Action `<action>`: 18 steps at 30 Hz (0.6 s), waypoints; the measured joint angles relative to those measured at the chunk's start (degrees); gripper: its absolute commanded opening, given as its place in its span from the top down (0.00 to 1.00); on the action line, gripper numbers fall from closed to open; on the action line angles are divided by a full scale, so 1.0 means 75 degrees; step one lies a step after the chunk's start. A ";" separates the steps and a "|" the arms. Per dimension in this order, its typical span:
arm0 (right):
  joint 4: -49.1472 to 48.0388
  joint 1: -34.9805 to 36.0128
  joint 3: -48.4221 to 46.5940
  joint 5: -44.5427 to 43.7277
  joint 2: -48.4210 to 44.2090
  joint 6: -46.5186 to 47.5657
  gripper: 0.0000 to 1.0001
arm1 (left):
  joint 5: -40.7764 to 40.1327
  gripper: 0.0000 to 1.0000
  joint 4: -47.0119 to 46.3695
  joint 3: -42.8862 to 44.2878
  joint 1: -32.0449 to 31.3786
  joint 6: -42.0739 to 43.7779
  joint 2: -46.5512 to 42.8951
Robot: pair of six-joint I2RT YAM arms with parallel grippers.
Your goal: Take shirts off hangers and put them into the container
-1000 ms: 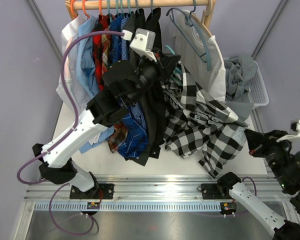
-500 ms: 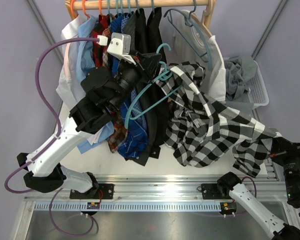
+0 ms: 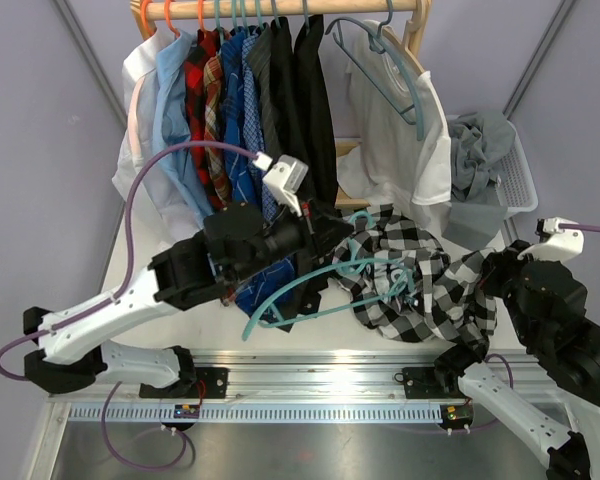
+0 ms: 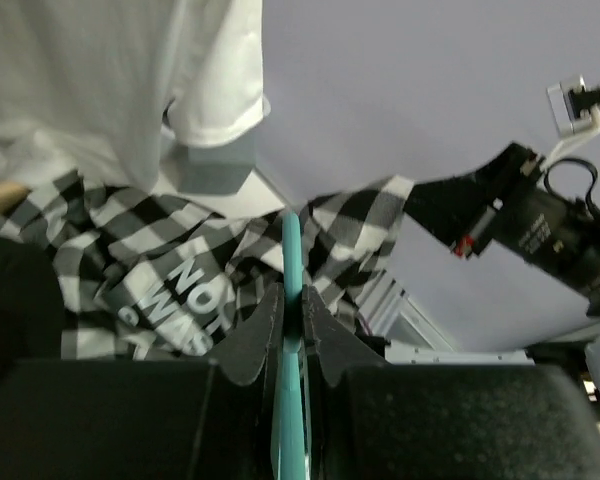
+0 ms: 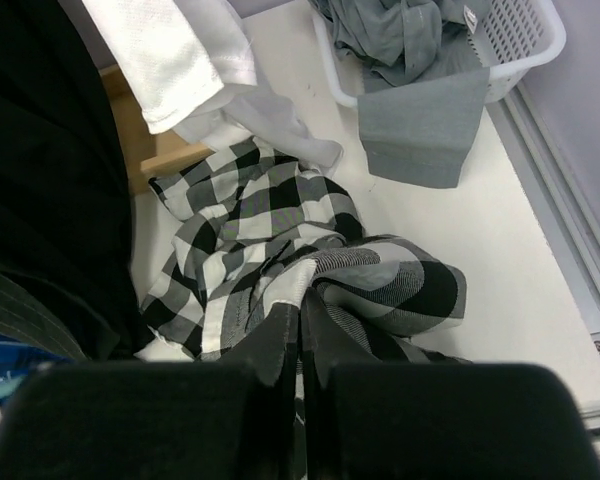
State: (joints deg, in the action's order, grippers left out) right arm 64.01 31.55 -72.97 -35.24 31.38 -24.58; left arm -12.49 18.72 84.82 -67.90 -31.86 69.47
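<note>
The black-and-white check shirt point(image 3: 412, 282) lies bunched on the table in front of the rack. My left gripper point(image 3: 325, 238) is shut on a teal hanger point(image 3: 302, 288) point(image 4: 291, 250) high over the table. The hanger's far end is in the air above the shirt's folds. My right gripper point(image 5: 301, 325) is shut on a fold of the check shirt point(image 5: 280, 230) at the heap's right side point(image 3: 477, 300). More shirts point(image 3: 245, 100) hang in a row on the wooden rail. The white lattice container point(image 3: 523, 180) point(image 5: 540, 40) at the back right holds a grey shirt point(image 3: 477, 150).
A white shirt point(image 3: 405, 140) hangs on a grey-blue hanger point(image 3: 385, 65) at the rail's right end, between the row and the container. A grey sleeve point(image 5: 425, 125) drapes over the container's near wall. A metal rail point(image 3: 310, 385) runs along the table's near edge.
My left gripper came down from the rail with the teal hanger. The check shirt, stretched between the arms before, has dropped into a heap. My right gripper moved in towards it.
</note>
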 measured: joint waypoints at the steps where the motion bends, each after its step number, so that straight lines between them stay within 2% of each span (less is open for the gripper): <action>1: -0.0015 0.0000 0.0006 0.0032 0.0029 0.0029 0.89 | -0.0058 1.00 0.0134 -0.0172 -0.0073 -0.0082 -0.0233; 3: -0.0061 -0.0003 0.0017 0.0137 0.0134 0.0055 0.53 | -0.0254 1.00 0.0402 -0.0458 -0.0128 -0.0213 -0.0746; 5: -0.0230 -0.0009 0.0047 0.0481 0.0286 0.0187 0.29 | -0.0501 1.00 0.0571 -0.0676 -0.0134 -0.0303 -0.1297; 8: -0.0527 -0.0006 0.0064 0.1478 0.0510 0.0513 0.22 | -0.0874 1.00 0.0758 -0.0816 -0.0131 -0.0361 -0.1979; 12: -0.0901 -0.0006 0.0009 0.3302 0.0603 0.0796 0.22 | -0.1309 1.00 0.0781 -0.0833 -0.0134 -0.0391 -0.2387; 18: -0.1335 -0.0009 -0.0321 0.5514 0.0606 0.0935 0.23 | -0.2154 1.00 0.0624 -0.0851 -0.0251 -0.0326 -0.1883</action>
State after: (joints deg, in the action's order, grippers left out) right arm 54.00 31.48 -75.37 6.11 35.92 -17.56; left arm -28.64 23.40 78.43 -69.78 -34.30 55.35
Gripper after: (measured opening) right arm 0.770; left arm 0.096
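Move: The teal hanger hangs from the left fingers by its hook end, its middle about 10 cm below the left hand and 3 cm back. From the right hand, still pinching the checked shirt, that middle lies some 27 cm left, 2 cm ahead, level in height. The checked shirt's heap is about 9 cm ahead, 13 cm left and 15 cm below the right hand; the white shirt hangs 28 cm ahead, 20 cm left, about 10 cm higher. Swinging left and coming up slightly at the end, the right hand opens wide, lets go of the checked shirt and travels about 13 cm towards the hanger's near end, turning some 40 degrees counter-clockwise, stopping short of touching. The left hand keeps its pinch and carries the hanger left, away from the shirt, easing back slightly at the end while turning a little counter-clockwise. ##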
